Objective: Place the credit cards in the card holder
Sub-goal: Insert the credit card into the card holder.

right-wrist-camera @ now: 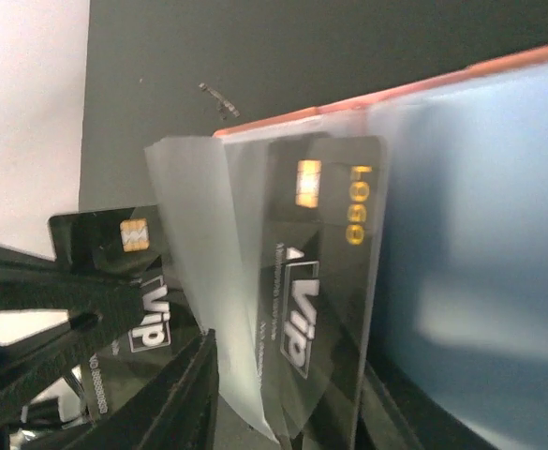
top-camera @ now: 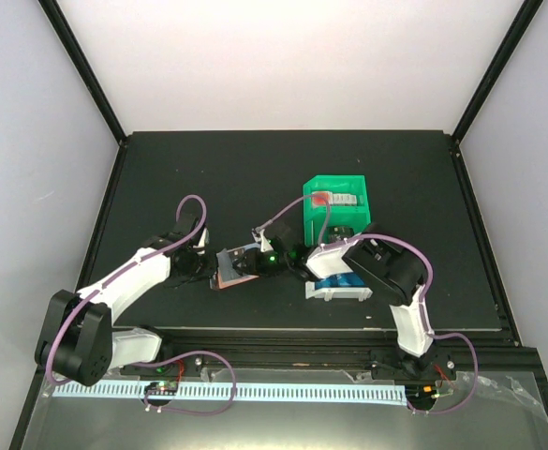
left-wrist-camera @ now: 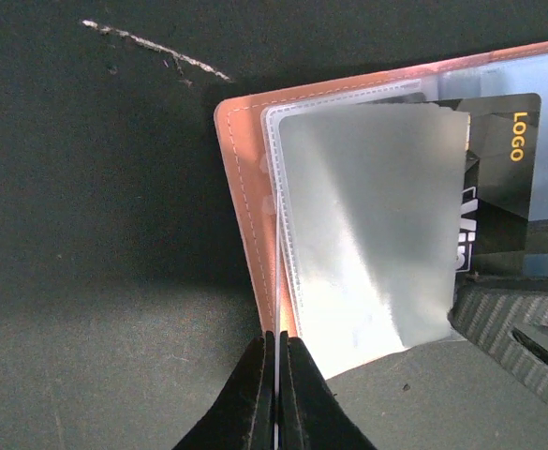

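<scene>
The salmon-pink card holder [top-camera: 233, 272] lies open on the black table between both grippers. In the left wrist view my left gripper [left-wrist-camera: 276, 345] is shut on a black card, seen edge-on, beside the card holder's [left-wrist-camera: 247, 187] clear pocket sleeves [left-wrist-camera: 367, 225]. A black credit card [left-wrist-camera: 503, 178] marked LOGO sits among those sleeves. In the right wrist view the same black VIP card [right-wrist-camera: 320, 281] stands between the spread fingers of my right gripper [right-wrist-camera: 288, 412], which is open. A second black VIP card [right-wrist-camera: 128, 281] shows at the left. Blue credit cards [top-camera: 337, 281] lie in a white bin.
A green bin [top-camera: 337, 208] stands behind the right gripper, and the white bin [top-camera: 334, 294] sits under the right arm near the front edge. A pale scratch [left-wrist-camera: 152, 47] marks the table beyond the card holder. White walls enclose the table.
</scene>
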Tool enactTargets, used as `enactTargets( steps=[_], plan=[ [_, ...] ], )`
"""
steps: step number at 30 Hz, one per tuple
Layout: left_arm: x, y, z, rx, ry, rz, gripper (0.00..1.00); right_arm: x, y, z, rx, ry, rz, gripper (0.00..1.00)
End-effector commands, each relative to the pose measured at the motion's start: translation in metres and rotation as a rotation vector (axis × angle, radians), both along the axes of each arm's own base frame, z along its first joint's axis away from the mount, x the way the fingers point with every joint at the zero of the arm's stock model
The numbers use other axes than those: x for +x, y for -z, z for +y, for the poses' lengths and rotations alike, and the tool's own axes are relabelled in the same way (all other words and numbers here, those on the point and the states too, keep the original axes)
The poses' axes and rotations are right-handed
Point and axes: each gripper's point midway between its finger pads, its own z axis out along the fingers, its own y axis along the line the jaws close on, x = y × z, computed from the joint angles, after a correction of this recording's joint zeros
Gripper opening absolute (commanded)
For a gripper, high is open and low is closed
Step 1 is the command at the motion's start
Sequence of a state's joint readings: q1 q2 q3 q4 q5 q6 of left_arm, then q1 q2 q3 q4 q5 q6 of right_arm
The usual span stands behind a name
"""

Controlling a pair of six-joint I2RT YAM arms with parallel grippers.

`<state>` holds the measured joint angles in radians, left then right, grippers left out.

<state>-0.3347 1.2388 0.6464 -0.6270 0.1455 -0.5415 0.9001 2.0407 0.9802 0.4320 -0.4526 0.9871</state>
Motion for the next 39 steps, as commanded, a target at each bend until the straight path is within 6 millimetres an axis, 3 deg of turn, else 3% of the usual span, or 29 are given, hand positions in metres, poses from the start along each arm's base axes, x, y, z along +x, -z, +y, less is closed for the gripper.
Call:
enactTargets(
  steps=[1,6,11,21,31,39],
  plan=[
    [-0.005,0.005,-0.001,-0.001,0.012,0.031,0.02,0.002,0.005,-0.015,-0.133,0.018,-0.036,0.42],
    [-0.005,0.005,-0.002,-0.006,0.015,0.03,0.02,0.003,0.004,-0.013,-0.21,0.014,-0.052,0.54],
    [-0.005,0.004,-0.003,-0.008,0.021,0.028,0.02,0.001,0.008,-0.009,-0.292,-0.005,-0.083,0.58],
    [-0.004,0.001,-0.005,-0.026,0.021,0.014,0.02,-0.016,0.004,0.012,-0.318,-0.083,-0.124,0.57],
    [-0.003,-0.003,-0.002,-0.015,0.005,-0.001,0.02,0.01,-0.008,-0.012,-0.47,0.024,-0.228,0.59],
    [-0.004,0.001,0.0,-0.002,-0.003,0.011,0.02,0.003,-0.002,-0.006,-0.478,-0.016,-0.222,0.57]
  ],
)
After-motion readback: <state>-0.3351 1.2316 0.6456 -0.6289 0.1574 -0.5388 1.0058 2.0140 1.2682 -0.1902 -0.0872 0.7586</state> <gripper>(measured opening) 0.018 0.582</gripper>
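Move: The card in the holder's clear pocket has its middle roughly 2 cm ahead of the right hand and 1 cm to its left, some 1 cm lower, between fingers already part open. The card holder's middle is about 2 cm to the right and 1 cm ahead, 2 cm down; the other card, gripped by the left hand, is some 7 cm left and 1 cm back. From the left hand the pocketed card lies about 7 cm right, 3 cm ahead and 3 cm below. Right fingers spread over the card and tip down some 25 degrees, shifting left, then about 2 cm right. ##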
